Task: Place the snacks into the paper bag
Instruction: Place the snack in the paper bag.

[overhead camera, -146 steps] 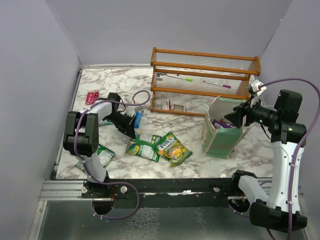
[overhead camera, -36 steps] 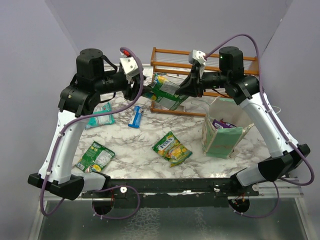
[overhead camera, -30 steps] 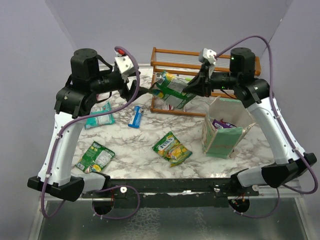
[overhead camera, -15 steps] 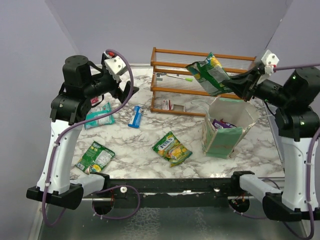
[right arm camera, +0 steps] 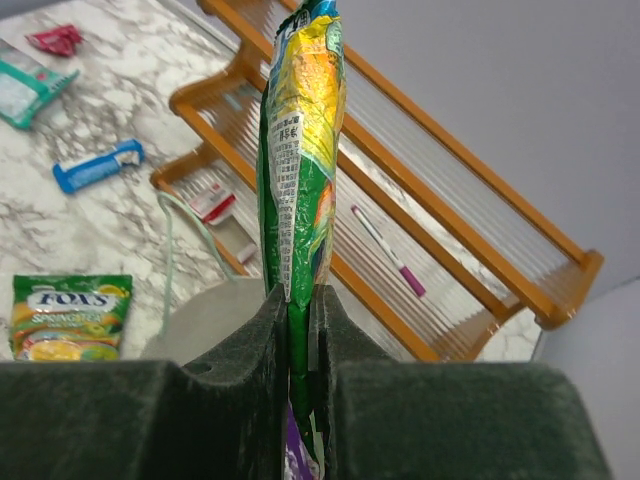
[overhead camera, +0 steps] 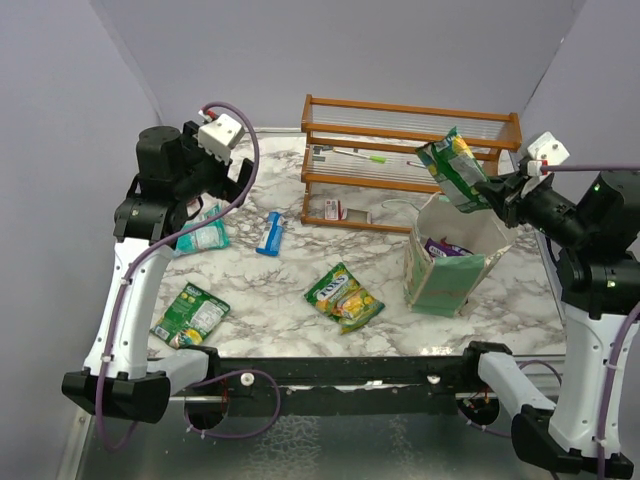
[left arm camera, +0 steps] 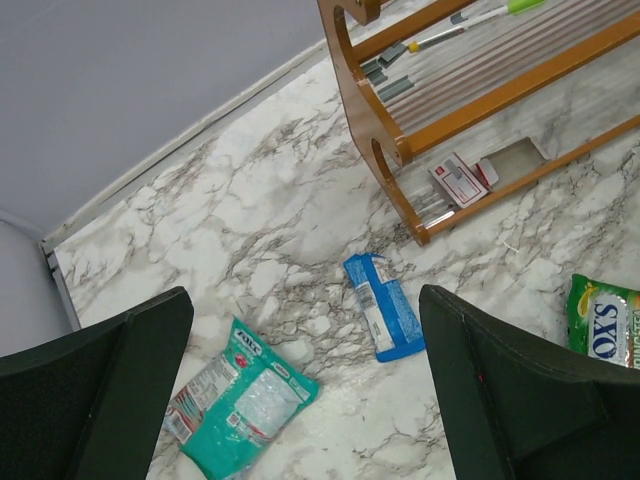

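Observation:
My right gripper is shut on the bottom edge of a green-and-yellow snack packet. The packet stands upright just above the open mouth of the pale-green paper bag. A purple packet lies inside the bag. My left gripper hangs open and holds nothing, high over the teal packet and the blue bar. Two more green-and-yellow packets lie on the marble. A small red-pink packet lies at the far left.
A brown wooden slatted rack stands behind the bag, with a green pen and a purple pen on it and a small card beneath. Grey walls close in the left, back and right.
My right gripper has carried the green-and-yellow packet rightwards from in front of the rack to above the bag. My left gripper has opened wide and drawn back to the left.

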Robot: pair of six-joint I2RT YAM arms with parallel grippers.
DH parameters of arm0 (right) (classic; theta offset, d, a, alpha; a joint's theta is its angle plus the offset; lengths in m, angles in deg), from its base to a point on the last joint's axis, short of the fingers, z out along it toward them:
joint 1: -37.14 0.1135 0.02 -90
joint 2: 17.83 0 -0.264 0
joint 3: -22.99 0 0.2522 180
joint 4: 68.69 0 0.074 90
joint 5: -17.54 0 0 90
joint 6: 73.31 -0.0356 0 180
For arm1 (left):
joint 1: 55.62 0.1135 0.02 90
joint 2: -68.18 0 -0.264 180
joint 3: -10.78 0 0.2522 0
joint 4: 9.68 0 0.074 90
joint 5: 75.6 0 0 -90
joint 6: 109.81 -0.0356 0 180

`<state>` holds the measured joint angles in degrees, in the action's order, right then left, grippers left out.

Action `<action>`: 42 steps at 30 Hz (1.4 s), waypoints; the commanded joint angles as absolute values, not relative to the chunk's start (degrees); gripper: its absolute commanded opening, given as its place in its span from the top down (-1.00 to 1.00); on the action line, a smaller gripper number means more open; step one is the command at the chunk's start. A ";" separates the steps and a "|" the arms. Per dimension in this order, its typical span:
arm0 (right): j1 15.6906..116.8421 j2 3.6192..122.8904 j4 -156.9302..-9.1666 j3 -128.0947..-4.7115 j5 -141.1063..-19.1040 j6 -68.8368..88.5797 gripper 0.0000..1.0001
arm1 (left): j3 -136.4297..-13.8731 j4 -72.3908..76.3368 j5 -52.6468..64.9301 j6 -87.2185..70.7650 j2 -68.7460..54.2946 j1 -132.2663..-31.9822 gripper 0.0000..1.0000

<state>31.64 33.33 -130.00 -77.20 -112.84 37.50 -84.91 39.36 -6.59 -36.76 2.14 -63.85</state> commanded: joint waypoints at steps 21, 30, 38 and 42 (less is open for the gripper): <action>20.57 22.27 -141.05 -64.45 -108.77 50.38 0.98 | -84.84 37.16 -7.63 -35.43 3.38 -63.18 -0.98; 20.27 21.76 -141.51 -62.46 -107.68 51.90 0.98 | -84.19 37.07 -8.84 -35.41 3.14 -63.18 -0.98; 20.26 22.37 -140.11 -60.60 -107.31 51.57 0.98 | -83.45 36.87 -9.10 -35.37 3.43 -63.18 -0.98; 20.27 24.83 -138.91 -60.74 -108.39 49.56 0.97 | -83.23 36.87 -9.52 -35.43 3.58 -63.18 -0.98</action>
<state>20.56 22.88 -142.40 -60.55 -108.28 51.27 -83.65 38.05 -7.40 -35.99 3.10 -63.50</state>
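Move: In my right hand I already hold the green snack pack, sticking out ahead and to the left. The paper bag's middle lies roughly 12 cm ahead of this hand, 4 cm to its left and 30 cm below. The loose yellow-green candy pack is about 25 cm left, 8 cm ahead and 41 cm down; the wooden rack's middle is some 35 cm ahead and 11 cm left, about 32 cm below. From my idle left hand the bag is 47 cm right, level ahead, 26 cm lower. I lower the pinched green pack towards the paper bag's open mouth with my right hand, sinking about 12 cm, quickly at first and then slowly. Early on I also ease some 5 cm right and slightly back, bringing the pack over the opening, while the wrist tips down and swings clockwise by roughly 10 degrees each. My fingers stay shut on the pack's end. ##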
